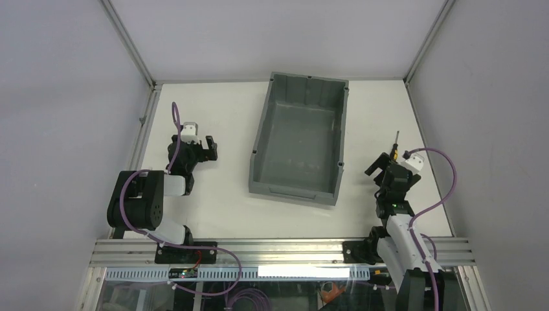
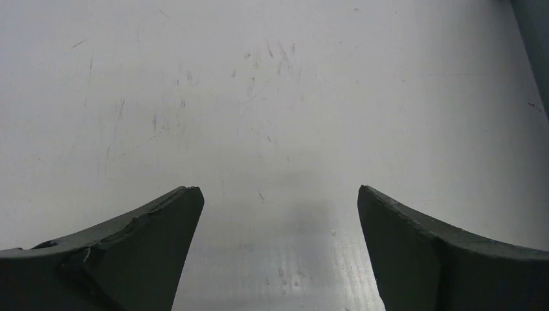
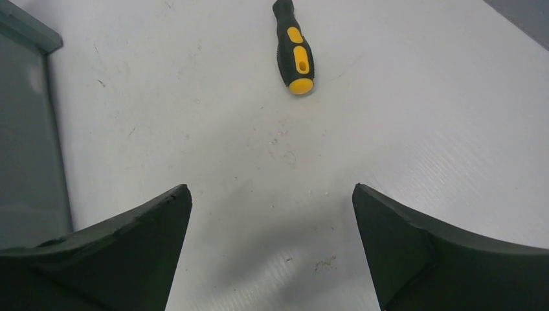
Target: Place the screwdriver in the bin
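The screwdriver [image 1: 394, 148] lies on the white table to the right of the bin, its thin shaft pointing toward the back. In the right wrist view its black and yellow handle [image 3: 294, 48] lies ahead of my right gripper [image 3: 272, 191], which is open, holds nothing and does not touch it. From above, the right gripper [image 1: 383, 167] hovers just in front of the handle. The grey bin [image 1: 298, 139] stands mid-table with nothing in it. My left gripper [image 1: 210, 149] is open left of the bin, over bare table [image 2: 278, 191].
The bin's right wall [image 3: 26, 129] shows at the left edge of the right wrist view, and a corner of the bin [image 2: 536, 39] at the top right of the left wrist view. Grey enclosure walls [image 1: 65, 97] and metal rails [image 1: 278, 249] border the table.
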Controlling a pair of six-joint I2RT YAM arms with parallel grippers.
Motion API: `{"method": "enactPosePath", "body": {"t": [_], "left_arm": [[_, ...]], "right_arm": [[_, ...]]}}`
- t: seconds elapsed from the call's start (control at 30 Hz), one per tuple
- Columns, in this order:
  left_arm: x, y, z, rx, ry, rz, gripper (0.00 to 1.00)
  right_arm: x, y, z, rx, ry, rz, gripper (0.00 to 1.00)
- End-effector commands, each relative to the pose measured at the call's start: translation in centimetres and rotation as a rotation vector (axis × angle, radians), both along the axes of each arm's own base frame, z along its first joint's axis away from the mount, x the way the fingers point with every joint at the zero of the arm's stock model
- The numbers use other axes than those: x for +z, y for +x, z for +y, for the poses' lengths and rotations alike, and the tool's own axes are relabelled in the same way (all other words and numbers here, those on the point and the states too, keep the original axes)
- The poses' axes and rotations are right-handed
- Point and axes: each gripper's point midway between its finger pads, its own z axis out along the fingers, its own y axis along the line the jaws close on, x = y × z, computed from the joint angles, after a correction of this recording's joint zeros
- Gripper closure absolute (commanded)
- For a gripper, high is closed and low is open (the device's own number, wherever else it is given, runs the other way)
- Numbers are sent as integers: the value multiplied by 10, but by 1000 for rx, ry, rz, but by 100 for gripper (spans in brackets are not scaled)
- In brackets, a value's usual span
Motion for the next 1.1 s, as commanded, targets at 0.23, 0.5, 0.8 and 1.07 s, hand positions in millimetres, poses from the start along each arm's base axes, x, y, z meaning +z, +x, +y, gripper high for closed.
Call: {"method": "enactPosePath", "body": {"t": [0.23, 0.5, 0.8, 1.07], "left_arm": [[16, 5, -5, -19, -9, -55, 0], [16, 5, -5, -19, -9, -57, 0], [16, 5, -5, -20, -9, -56, 0], [16, 5, -5, -20, -9, -55, 0]], "right_arm": [[85, 17, -11, 0, -74, 111, 0], [88, 25, -6, 111, -8, 525, 1], [50, 69, -32, 185, 68, 649, 1], [-2, 88, -47, 202, 137, 732, 4]]}}
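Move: The screwdriver lies on the table ahead of my right hand, its middle about 10 cm farther out, 4 cm to the right and 6 cm below, with the handle end nearest me and the shaft pointing out and slightly right. The bin's middle is level with the screwdriver, roughly 31 cm left of my right hand. From my left hand the screwdriver lies about 67 cm to the right and 3 cm nearer. I swing my empty right hand up and over in an arc towards the screwdriver: first up about 11 cm while reaching forward, then down nearly as far, ending some 7 cm farther out and 4 cm to the right. On the way I tip the fingers down by about 40 degrees, keeping them wide open, one either side of the handle's line and still above it. ##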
